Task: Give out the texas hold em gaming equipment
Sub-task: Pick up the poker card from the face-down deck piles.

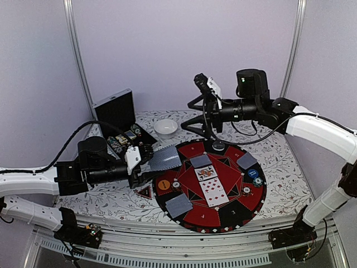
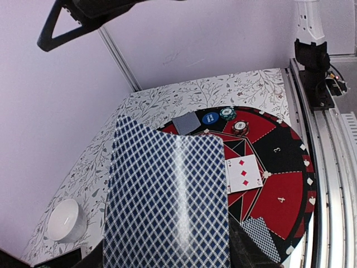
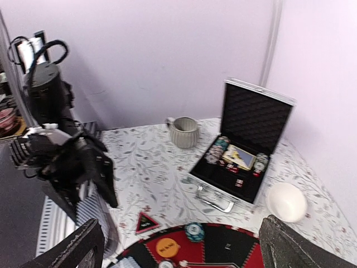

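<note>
My left gripper [image 1: 145,160] is shut on a stack of playing cards [image 1: 165,159] held back-up over the mat's left rim. In the left wrist view this stack [image 2: 167,201] hides my fingers. My right gripper [image 1: 215,137] hangs wide open over the mat's far edge, its fingers [image 3: 78,248] spread with nothing held. On the mat lie face-down cards [image 1: 201,161] [image 1: 246,161] [image 1: 178,205], face-up cards [image 1: 210,183], the orange button [image 1: 163,184], the blue button [image 1: 253,173] and chips [image 1: 257,181].
The round red-and-black mat [image 1: 234,215] fills the table's middle. The open silver case [image 1: 120,120] with more chips stands back left, a white bowl [image 1: 165,127] beside it. A ribbed mug [image 3: 184,132] stands in front of the case. A small triangle marker [image 1: 145,192] lies left of the mat.
</note>
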You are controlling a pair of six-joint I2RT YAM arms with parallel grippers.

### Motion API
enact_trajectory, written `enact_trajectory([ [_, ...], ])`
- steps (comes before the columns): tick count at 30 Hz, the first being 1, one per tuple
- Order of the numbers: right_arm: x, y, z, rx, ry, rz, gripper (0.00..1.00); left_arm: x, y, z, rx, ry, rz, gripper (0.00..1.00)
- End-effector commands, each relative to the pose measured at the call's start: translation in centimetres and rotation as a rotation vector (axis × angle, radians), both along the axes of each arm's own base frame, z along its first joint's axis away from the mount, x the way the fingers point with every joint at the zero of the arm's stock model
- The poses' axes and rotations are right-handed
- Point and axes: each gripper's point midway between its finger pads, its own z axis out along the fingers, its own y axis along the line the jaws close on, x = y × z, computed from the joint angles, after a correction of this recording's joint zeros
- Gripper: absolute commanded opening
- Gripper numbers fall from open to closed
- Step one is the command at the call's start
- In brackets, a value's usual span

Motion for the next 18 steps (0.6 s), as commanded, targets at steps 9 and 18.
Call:
enact_trajectory([
  [9,-4.2,6.8,-6.7,-0.071,0.15,0.09,0.99,0.0,0.0,1.1,-0.034,-0.041,0.009,0.52],
  [18,-1.8,5.3,-9.9,-0.218,0.126,-0.077,0.99,0.1,0.2,1.4,-0.044,-0.053,0.02,0.52],
])
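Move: The face-down deck is still gripped in the left hand, its middle roughly 4 cm to the right of that hand's point and 2 cm ahead, about level. From the empty, open right hand the deck lies about 7 cm back, 7 cm left and 13 cm down. Some 35 cm below the right hand, on the table, are the big blind button (2 cm ahead, 7 cm left) and the newly laid face-down card (11 cm ahead, 5 cm right). The held deck is what the right hand closes in on: its wide-open fingers first swing back and left about 5 cm each while starting down, then mostly sink towards the deck, easing a little forward, some 10 cm lower in all. The fingertips dip about 10 degrees. The left hand keeps its grip and practically stays put. ##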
